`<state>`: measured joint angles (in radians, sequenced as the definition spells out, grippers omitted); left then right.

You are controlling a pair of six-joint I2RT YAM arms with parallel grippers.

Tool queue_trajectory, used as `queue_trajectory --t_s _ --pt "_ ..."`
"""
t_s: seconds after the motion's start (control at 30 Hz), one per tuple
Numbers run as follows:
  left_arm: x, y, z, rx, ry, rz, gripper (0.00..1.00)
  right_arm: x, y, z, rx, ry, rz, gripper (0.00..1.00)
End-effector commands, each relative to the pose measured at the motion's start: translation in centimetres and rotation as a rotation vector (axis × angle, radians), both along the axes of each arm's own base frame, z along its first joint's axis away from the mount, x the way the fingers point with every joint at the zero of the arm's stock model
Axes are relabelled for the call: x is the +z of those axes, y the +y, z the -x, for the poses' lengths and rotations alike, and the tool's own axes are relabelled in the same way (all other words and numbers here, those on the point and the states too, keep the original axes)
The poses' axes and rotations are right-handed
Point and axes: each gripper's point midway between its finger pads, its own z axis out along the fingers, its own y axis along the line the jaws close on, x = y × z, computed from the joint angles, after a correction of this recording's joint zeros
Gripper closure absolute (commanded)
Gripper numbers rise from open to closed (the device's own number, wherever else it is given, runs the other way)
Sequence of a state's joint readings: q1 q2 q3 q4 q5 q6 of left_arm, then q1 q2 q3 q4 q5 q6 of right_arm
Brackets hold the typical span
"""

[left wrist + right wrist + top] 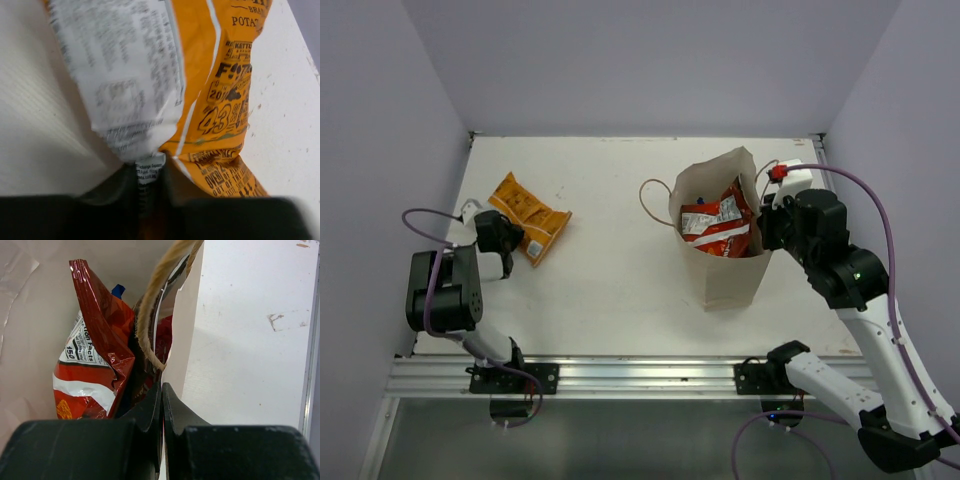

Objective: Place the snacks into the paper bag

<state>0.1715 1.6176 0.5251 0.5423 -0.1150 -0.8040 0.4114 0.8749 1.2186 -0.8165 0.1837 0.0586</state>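
Note:
An orange snack packet (532, 224) lies on the left of the white table (620, 290). My left gripper (510, 240) is at its near-left end. In the left wrist view the gripper (147, 175) is shut on the sealed edge of the orange packet (220, 100), whose orange side faces up. The paper bag (728, 280) stands upright at centre right with a red-orange packet (720, 228) inside. My right gripper (767, 215) is shut on the bag's right wall at the rim. In the right wrist view the gripper (161, 390) pinches that bag wall (190, 340), beside the red-orange packet (95, 350) and a blue corner (118, 290).
One loop handle (650, 200) sticks out from the bag's left side, and the other handle (155, 305) hangs just ahead of my right fingers. An aluminium rail (640, 375) runs along the near table edge. Grey walls close in the table on the left, back and right.

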Motion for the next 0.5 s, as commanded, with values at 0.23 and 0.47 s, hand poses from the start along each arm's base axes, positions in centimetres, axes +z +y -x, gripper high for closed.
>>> queue_trajectory --t_s 0.23,0.47 --pt "1.7 -2.0 -1.4 -0.134 -0.052 0.043 1.00 0.5 0.5 0.0 0.032 -0.015 0.002 0.97" --pt "12.6 -4.3 -2.5 -0.266 -0.284 0.015 1.00 0.5 0.4 -0.2 0.026 -0.013 0.005 0.97"
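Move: The orange chip packet lies right at the left hand's fingertips, its middle about 4 cm ahead, 3 cm to the right and 2 cm below. The paper bag's middle is some 56 cm to the left hand's right, 11 cm nearer the base and 12 cm higher. Inside it, the red Doritos packet sits about 54 cm right of the hand, 12 cm back and 18 cm up. From the right hand the orange packet lies roughly 62 cm left, 17 cm ahead and 29 cm down. The orange packet's bunched near part is pinched as the left fingers, already closing, shut fully while easing about 1 cm forward. Then the left hand lifts it some 4.5 cm, drifting 3 cm left, turning about 10 degrees clockwise and tipping its fingers slightly up. The right hand stays still and keeps its pinch on the paper bag's right rim. ##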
